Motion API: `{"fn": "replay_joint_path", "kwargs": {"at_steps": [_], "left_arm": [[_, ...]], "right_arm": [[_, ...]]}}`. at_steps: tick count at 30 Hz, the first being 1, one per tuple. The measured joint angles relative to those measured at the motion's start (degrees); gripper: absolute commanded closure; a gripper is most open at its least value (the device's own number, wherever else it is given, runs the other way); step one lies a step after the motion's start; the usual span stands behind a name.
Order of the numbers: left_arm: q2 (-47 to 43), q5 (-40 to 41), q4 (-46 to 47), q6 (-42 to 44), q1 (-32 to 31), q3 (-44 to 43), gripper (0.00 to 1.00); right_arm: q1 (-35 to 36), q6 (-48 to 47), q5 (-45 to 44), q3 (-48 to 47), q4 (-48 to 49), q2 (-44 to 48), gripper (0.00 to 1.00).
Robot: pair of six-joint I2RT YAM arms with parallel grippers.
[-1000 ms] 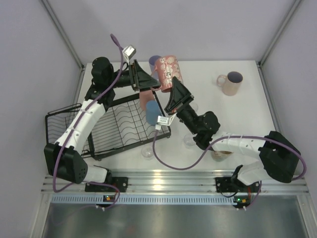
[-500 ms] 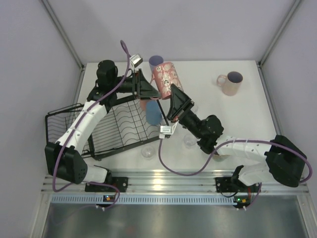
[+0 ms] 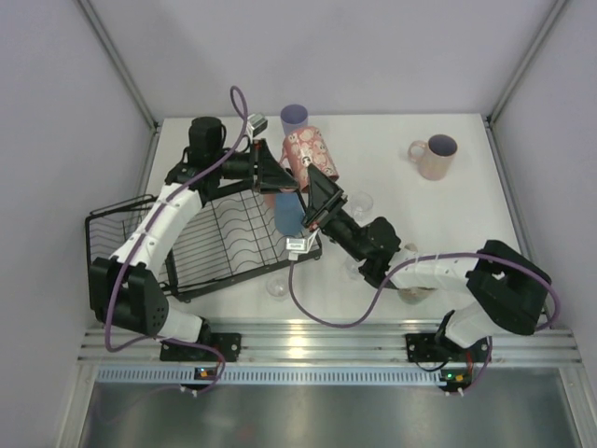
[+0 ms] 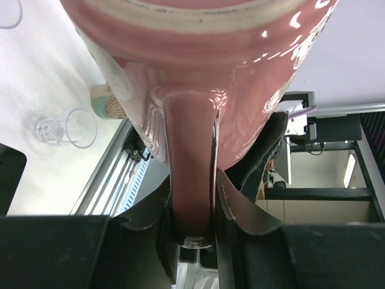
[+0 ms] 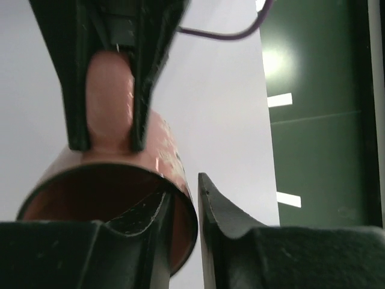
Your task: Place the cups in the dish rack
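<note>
A pink patterned mug (image 3: 311,153) hangs tilted above the far right corner of the black wire dish rack (image 3: 220,245), between my two grippers. My left gripper (image 3: 289,176) is shut on the mug's handle (image 4: 189,162), which is pinched tight between both fingers. My right gripper (image 3: 314,179) straddles the mug's rim (image 5: 180,198): one finger is inside the mug, the other stands outside with a thin gap to the wall, so it is open. A blue tumbler (image 3: 288,215) lies in the rack's right end. A lavender tumbler (image 3: 294,118) stands behind the mug.
A cream and pink mug (image 3: 431,157) stands at the far right of the table. Small clear glasses (image 3: 361,202) stand by the rack's front corner (image 3: 277,287) and beside my right arm, (image 3: 354,266). The rack's taller basket section (image 3: 117,219) is at its left end.
The pink mug has come down and left toward the rack. My left gripper closed onto its handle, and my right gripper loosened its pinch on the rim.
</note>
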State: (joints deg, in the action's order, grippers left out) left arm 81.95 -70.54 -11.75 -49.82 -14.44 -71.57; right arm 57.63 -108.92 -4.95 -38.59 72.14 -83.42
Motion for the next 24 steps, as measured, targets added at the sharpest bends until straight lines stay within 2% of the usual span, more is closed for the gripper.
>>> {"fn": "replay_joint_path", "kwargs": {"at_steps": [8,13,20,24], "left_arm": [[1.62,3.02,-2.14,-2.51,-0.57,-2.40,1.00],[1.97,5.18,-1.42,-4.48,-0.81,-3.80,1.00],[2.32,7.23,-0.79,-6.12,-0.81,-6.01,1.00],[2.60,9.11,-0.70,-6.05,-0.55,-7.41,1.00]], "right_arm": [[-0.04,-0.02,0.13,-0.92,0.70,-2.99,0.69],[-0.04,1.27,0.28,-0.96,0.72,-2.16,0.54],[-0.04,2.21,0.24,-0.96,0.50,-0.26,0.49],[-0.04,2.64,0.35,-0.96,0.44,0.57,0.42]]}}
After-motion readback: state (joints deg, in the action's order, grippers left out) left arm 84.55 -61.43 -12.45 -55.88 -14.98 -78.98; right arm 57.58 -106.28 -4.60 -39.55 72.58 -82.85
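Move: The pink flowered mug hangs between both hands, its handle in the left fingers and its rim between the right ones. The mug's middle lies about 4 cm ahead and 5 cm right of the left hand, and some 5 cm ahead, 2 cm left and 2 cm above the right. From the left hand, the dish rack's middle is roughly 15 cm left, 7 ahead, 28 below; the blue cup in it stands 9 ahead, level sideways, 25 below, and the pink cup 18 ahead, 5 left, 25 below. The pink mug, still pinched by its handle in the left fingers, is carried forward nearly 4 cm and, after a tiny dip, up about 2.5 cm, away from the right hand, the left wrist swinging some 10 degrees counter-clockwise. The right fingers spread to about half open and release the rim; that hand edges forward-left and down a centimetre, then back, rightward and up about 2 cm. ##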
